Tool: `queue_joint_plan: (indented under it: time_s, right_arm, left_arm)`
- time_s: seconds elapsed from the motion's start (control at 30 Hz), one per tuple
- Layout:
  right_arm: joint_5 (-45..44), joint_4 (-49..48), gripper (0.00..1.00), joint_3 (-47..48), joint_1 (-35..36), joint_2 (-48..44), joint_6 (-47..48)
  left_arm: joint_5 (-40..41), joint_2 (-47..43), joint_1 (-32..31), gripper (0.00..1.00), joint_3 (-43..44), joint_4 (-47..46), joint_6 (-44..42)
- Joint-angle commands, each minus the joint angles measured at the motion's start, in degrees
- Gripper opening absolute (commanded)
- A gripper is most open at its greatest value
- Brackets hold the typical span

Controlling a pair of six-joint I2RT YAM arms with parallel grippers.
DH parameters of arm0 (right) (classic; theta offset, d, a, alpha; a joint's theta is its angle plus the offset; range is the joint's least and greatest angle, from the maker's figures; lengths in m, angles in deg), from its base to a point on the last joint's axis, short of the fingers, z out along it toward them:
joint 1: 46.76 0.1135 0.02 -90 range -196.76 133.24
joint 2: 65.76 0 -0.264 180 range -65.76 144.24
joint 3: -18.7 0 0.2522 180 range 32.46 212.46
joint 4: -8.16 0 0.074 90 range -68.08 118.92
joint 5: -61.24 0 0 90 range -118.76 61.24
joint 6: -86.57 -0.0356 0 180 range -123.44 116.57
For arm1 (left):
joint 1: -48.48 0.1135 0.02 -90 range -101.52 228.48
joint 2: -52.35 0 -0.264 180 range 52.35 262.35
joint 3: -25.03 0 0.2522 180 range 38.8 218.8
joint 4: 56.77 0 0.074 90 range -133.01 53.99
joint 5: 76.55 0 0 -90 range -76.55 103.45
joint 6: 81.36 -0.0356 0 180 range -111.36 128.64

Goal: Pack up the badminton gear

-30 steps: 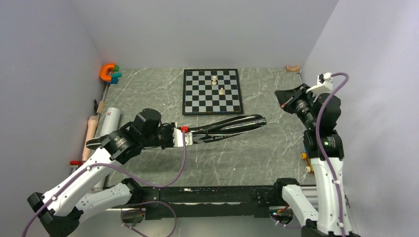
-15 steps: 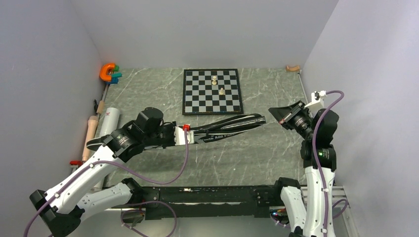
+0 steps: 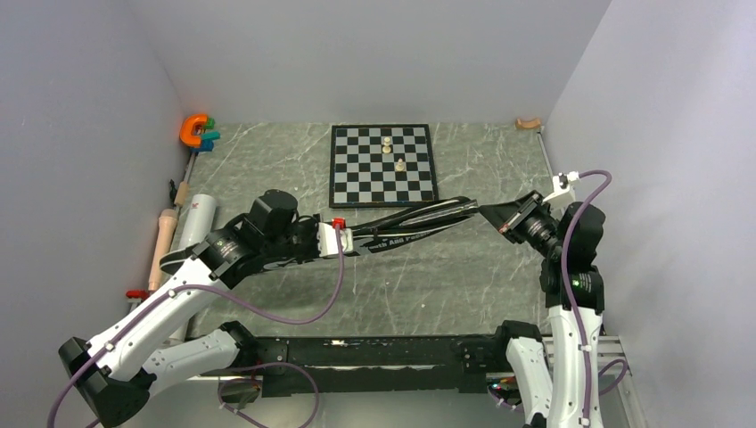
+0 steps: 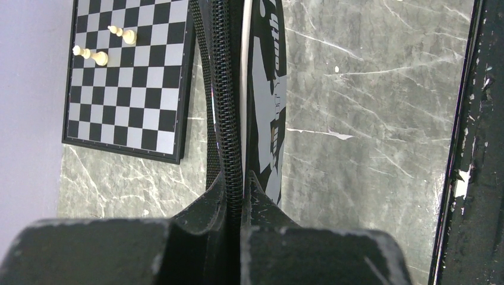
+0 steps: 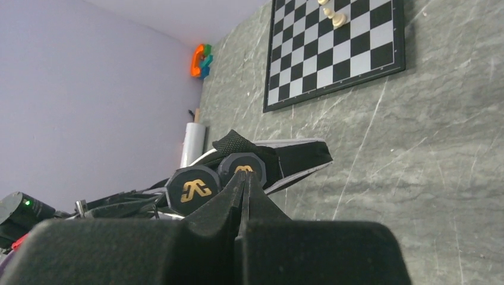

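Note:
My left gripper (image 3: 349, 239) is shut on the zip edge of the black bag (image 3: 419, 226) and holds it off the table, lying lengthwise toward the right. In the left wrist view the fingers (image 4: 236, 181) pinch the zip, and the bag (image 4: 264, 89) runs away from them. My right gripper (image 3: 488, 214) is shut at the bag's far end. In the right wrist view its tips (image 5: 245, 177) meet two black racket handle ends (image 5: 193, 190) that stick out of the bag (image 5: 297, 157). The white tube (image 3: 196, 220) lies at the left. No shuttlecocks show.
The chessboard (image 3: 383, 165) with two pale pieces lies behind the bag. A beige wooden rod (image 3: 163, 239) lies left of the tube. An orange, blue and green toy (image 3: 197, 131) sits in the far left corner. A small tan object (image 3: 528, 123) sits at the far right.
My right gripper has come down and leftward from beside the right wall to the bag's far end. My left gripper has held the bag almost still.

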Motion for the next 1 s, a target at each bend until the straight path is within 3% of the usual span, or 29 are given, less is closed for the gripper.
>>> queue_joint_plan:
  time_s: [0.0,0.47,0.73,0.87,0.97]
  right_arm:
    - [2.06,-3.35,0.00,-1.26,0.53,0.18,-1.81]
    - [3.16,-7.48,0.00,-4.80,5.30,0.23,-3.31]
    - [-6.50,-7.81,0.00,-5.27,18.52,2.11,-3.62]
    - [-11.73,-2.86,0.00,-2.99,19.55,2.41,-0.83]
    - [-20.69,5.43,0.12,2.00,19.51,2.83,3.78]
  left_arm:
    - [-0.71,-0.78,0.18,0.00,3.81,-5.42,-0.55]
    - [-1.22,-0.34,0.17,0.00,3.81,-5.63,-0.91]
    - [-1.71,-0.37,0.18,0.00,4.49,-5.73,-0.55]
    - [-1.75,-0.94,0.21,0.00,4.18,-5.36,-0.53]
    - [-1.72,-1.53,0.18,0.00,3.79,-5.28,-0.70]
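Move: The ends of the two racket handles, sitting in the bag's open end, lie about 5 cm to the right hand's left, 4 cm below it and 1 cm ahead. The mesh strap is 2 cm farther out than those ends at the same height. The bag's flap tip hangs 6 cm below the hand, 2 cm ahead. The chessboard is on the table some 29 cm ahead and 25 cm left. From the left hand, the handle ends are about 25 cm right, 4 cm ahead and 2 cm higher. Leftward and down, slowly at first and then faster, the right hand brings its closed fingertips about 5 cm left and 4 cm lower against the strap and handle ends at the bag's open end, turning a little counter-clockwise; the fingers just start to part at the finish. The left hand keeps its pinch on the bag and is pushed about 1 cm left and down. ##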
